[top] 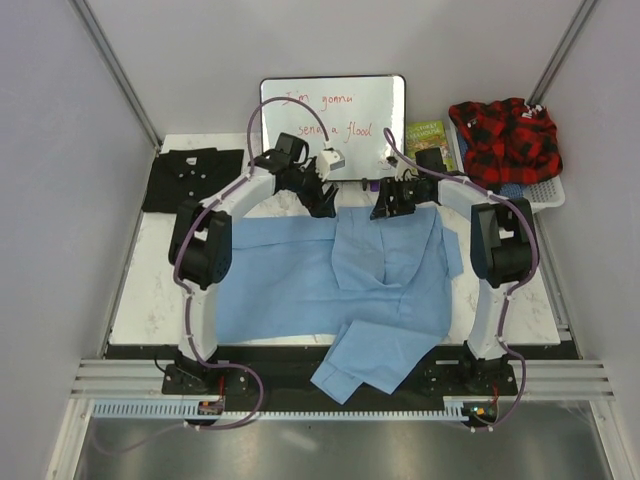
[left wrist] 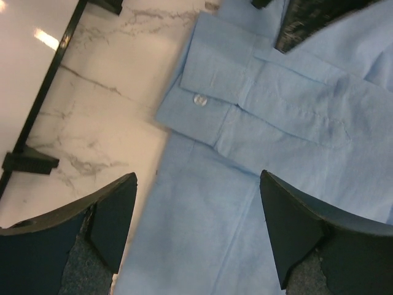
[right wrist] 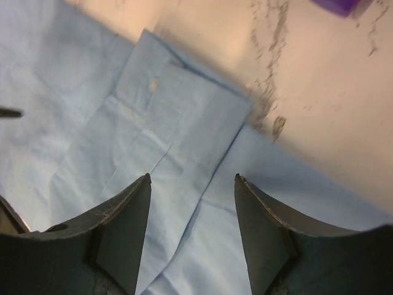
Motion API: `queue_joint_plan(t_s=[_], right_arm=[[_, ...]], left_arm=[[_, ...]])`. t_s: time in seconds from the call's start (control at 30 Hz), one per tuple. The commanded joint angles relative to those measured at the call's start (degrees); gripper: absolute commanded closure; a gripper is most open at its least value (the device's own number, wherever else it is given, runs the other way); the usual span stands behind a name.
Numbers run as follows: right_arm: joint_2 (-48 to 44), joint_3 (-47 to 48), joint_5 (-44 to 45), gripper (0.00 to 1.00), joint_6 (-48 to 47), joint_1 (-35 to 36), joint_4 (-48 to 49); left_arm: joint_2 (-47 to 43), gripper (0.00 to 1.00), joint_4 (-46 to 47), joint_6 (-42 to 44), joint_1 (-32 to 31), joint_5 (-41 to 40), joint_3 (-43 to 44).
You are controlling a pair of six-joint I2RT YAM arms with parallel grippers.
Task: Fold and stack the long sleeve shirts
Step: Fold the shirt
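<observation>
A light blue long sleeve shirt (top: 290,285) lies spread across the marble table, one sleeve folded up over its body and the other hanging off the near edge. A black long sleeve shirt (top: 190,178) lies folded at the far left. My left gripper (top: 325,205) hovers open over the blue shirt's far edge. In the left wrist view the left gripper (left wrist: 198,178) has only flat cloth below it, near the buttoned cuff (left wrist: 209,92). My right gripper (top: 385,207) is open just right of it. Seen from the right wrist, the right gripper (right wrist: 192,178) holds nothing, with the cuff (right wrist: 178,104) just ahead.
A whiteboard (top: 333,125) with red writing stands at the table's back edge, a small purple marker (top: 333,158) before it. A green book (top: 430,135) and a white basket (top: 548,190) holding red plaid cloth (top: 505,135) sit at the back right.
</observation>
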Motion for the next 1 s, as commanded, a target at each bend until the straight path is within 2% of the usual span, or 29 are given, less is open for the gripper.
queue_joint_plan(t_s=[0.0, 0.27, 0.6, 0.7, 0.8, 0.87, 0.97], right_arm=[[5.7, 5.6, 0.6, 0.36, 5.6, 0.1, 6.6], [10.2, 6.5, -2.1, 0.4, 7.2, 0.3, 9.4], [11.1, 7.5, -3.2, 0.44, 8.6, 1.2, 10.8], [12.0, 8.1, -4.0, 0.49, 9.3, 1.2, 10.7], [11.9, 8.3, -6.2, 0.6, 9.2, 1.2, 10.8], [11.9, 8.1, -6.0, 0.59, 9.6, 1.2, 10.6], [12.3, 8.1, -3.8, 0.51, 9.6, 1.2, 8.4]], left_arm=[[-7.7, 0.11, 2.7, -3.0, 1.4, -0.6, -5.1], [-14.8, 0.09, 2.7, -2.7, 3.3, -0.7, -12.0], [-15.3, 0.09, 2.6, -2.3, 4.1, -0.9, -13.9], [-15.0, 0.09, 2.6, -2.5, 4.1, -1.0, -13.2], [-14.7, 0.09, 2.6, -3.0, 4.4, -0.4, -12.5], [-14.5, 0.09, 2.6, -3.7, 4.7, 0.5, -12.2], [-14.7, 0.09, 2.6, -3.9, 4.6, 0.6, -12.1]])
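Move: The folded-over flap's right corner, on the shirt's far edge, lies about 4 cm ahead of my right hand, 3 cm to its left and 4 cm below. The flap's left corner is some 8 cm farther left, level with that corner; the purple block is roughly 9 cm ahead and 1 cm left. From my left hand the flap's left corner is about 3 cm ahead, 4 cm right and 6 cm down. I bring my right hand forward and down, with some drift left, about 6 cm in all, onto the flap's right corner at the shirt's far edge, and draw its half-open fingers partly closed there. My left hand, still empty and wide open, backs off left, back and up, some 6 cm away from the flap's left corner. ##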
